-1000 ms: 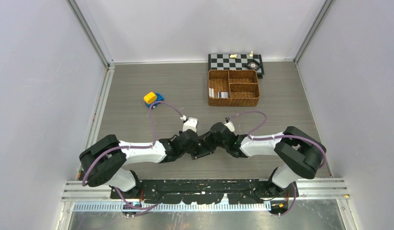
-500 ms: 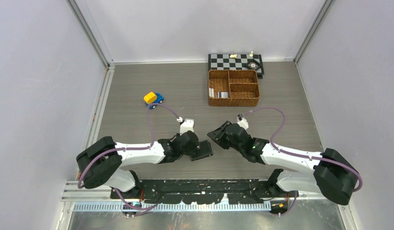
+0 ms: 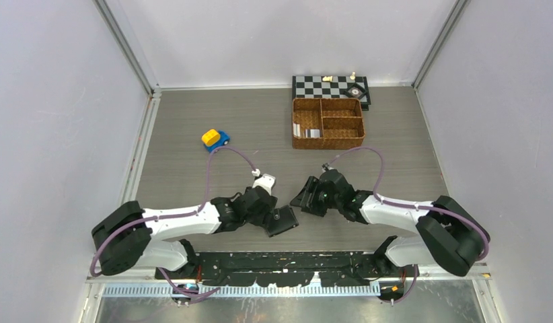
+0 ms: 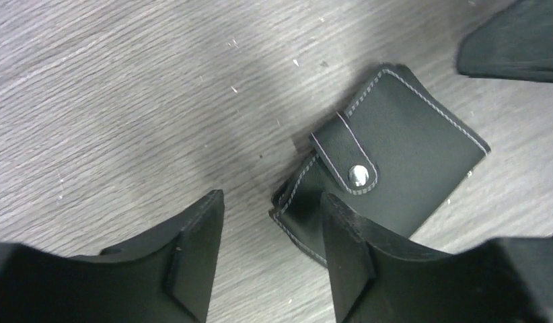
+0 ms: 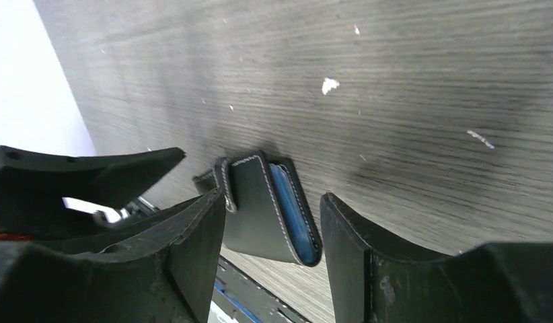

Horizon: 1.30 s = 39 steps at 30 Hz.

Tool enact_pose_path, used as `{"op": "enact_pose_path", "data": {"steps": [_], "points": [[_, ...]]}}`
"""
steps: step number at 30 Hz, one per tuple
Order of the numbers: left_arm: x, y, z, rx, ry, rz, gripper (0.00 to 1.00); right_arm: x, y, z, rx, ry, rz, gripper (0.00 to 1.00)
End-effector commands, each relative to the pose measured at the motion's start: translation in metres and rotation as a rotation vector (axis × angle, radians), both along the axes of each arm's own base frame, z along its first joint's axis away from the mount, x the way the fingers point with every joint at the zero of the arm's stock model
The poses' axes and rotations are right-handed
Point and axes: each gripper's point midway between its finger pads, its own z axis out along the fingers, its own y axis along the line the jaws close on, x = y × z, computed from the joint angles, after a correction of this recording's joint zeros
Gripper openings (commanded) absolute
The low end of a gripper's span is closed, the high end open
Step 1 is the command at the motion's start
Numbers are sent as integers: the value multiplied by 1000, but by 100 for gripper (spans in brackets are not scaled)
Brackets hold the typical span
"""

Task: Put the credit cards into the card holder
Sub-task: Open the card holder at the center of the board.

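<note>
The card holder [image 4: 401, 155] is a black leather wallet with white stitching. It lies folded on the table with its snap tab fastened. My left gripper [image 4: 272, 199] stands open just short of it, and its right finger [image 4: 348, 249] overlaps the wallet's near corner in the view. My right gripper [image 5: 272, 197] is open too, looking at the card holder [image 5: 260, 208] edge-on, where bluish sleeves show between the covers. From above, the card holder [image 3: 282, 221] lies between the left gripper [image 3: 272, 214] and the right gripper [image 3: 302, 196]. White and grey credit cards [image 3: 307, 132] stand in the basket's left compartment.
A brown wicker divided basket [image 3: 341, 140] stands at the back right, with a chessboard [image 3: 314, 86] carrying a few pieces behind it. A blue and yellow toy car [image 3: 214, 138] sits at the left middle. The metal rail with both arm bases runs along the near edge.
Both grippers have opened and the card holder now lies on the table. The right arm pulled away to the right, then came partly back. The left arm drew toward the near edge.
</note>
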Motion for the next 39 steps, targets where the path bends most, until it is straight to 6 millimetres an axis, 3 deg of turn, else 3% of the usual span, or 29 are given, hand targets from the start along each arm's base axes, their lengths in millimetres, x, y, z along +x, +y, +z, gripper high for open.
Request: {"op": "enact_pose_path", "data": {"steps": [1, 5, 11, 14, 19, 26, 32, 39], "points": [[-7, -3, 19, 25, -48, -177, 59, -6, 18, 8, 42, -31, 140, 58], [-9, -23, 26, -41, -48, -247, 66, -13, 22, 3, 59, -2, 176, 56], [-12, -40, 6, -34, 39, -255, 66, -27, 3, -5, 29, 65, 96, 57], [-10, -43, 1, -31, 44, -256, 67, -36, -6, -6, -15, 115, 55, 58], [-14, -46, -6, -22, 75, -273, 66, -55, -1, -5, 19, 186, 23, 58], [-23, -44, -3, -66, 90, -285, 64, -67, -35, -20, -112, 220, -121, 58], [-16, -41, 11, -50, 41, -288, 66, -70, -27, -16, -56, 227, -118, 58], [-4, -44, 34, -72, -33, -308, 76, -75, -6, -15, 21, 252, -102, 58]]}}
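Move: The closed card holder lies about 5 cm to the right of the left hand, 2 cm nearer the base and 2 cm below it; its snap strap is about 4 cm to that hand's right, level fore and aft and 2 cm below. From the right hand, the card holder is roughly 6 cm back, 7 cm left and 4 cm down, with its strap about 3 cm back, 8 cm left and 4 cm down. Beside the card holder's right end, the open right gripper draws back some 8 cm, sinking and easing right about 2 cm each, and its fingers tip steeper. At the holder's left end the left gripper bobs up and down, shifts right about 4 cm and slightly back, turns some 15 degrees clockwise, opens wider and finally lifts a little. No grip is taken by either. ##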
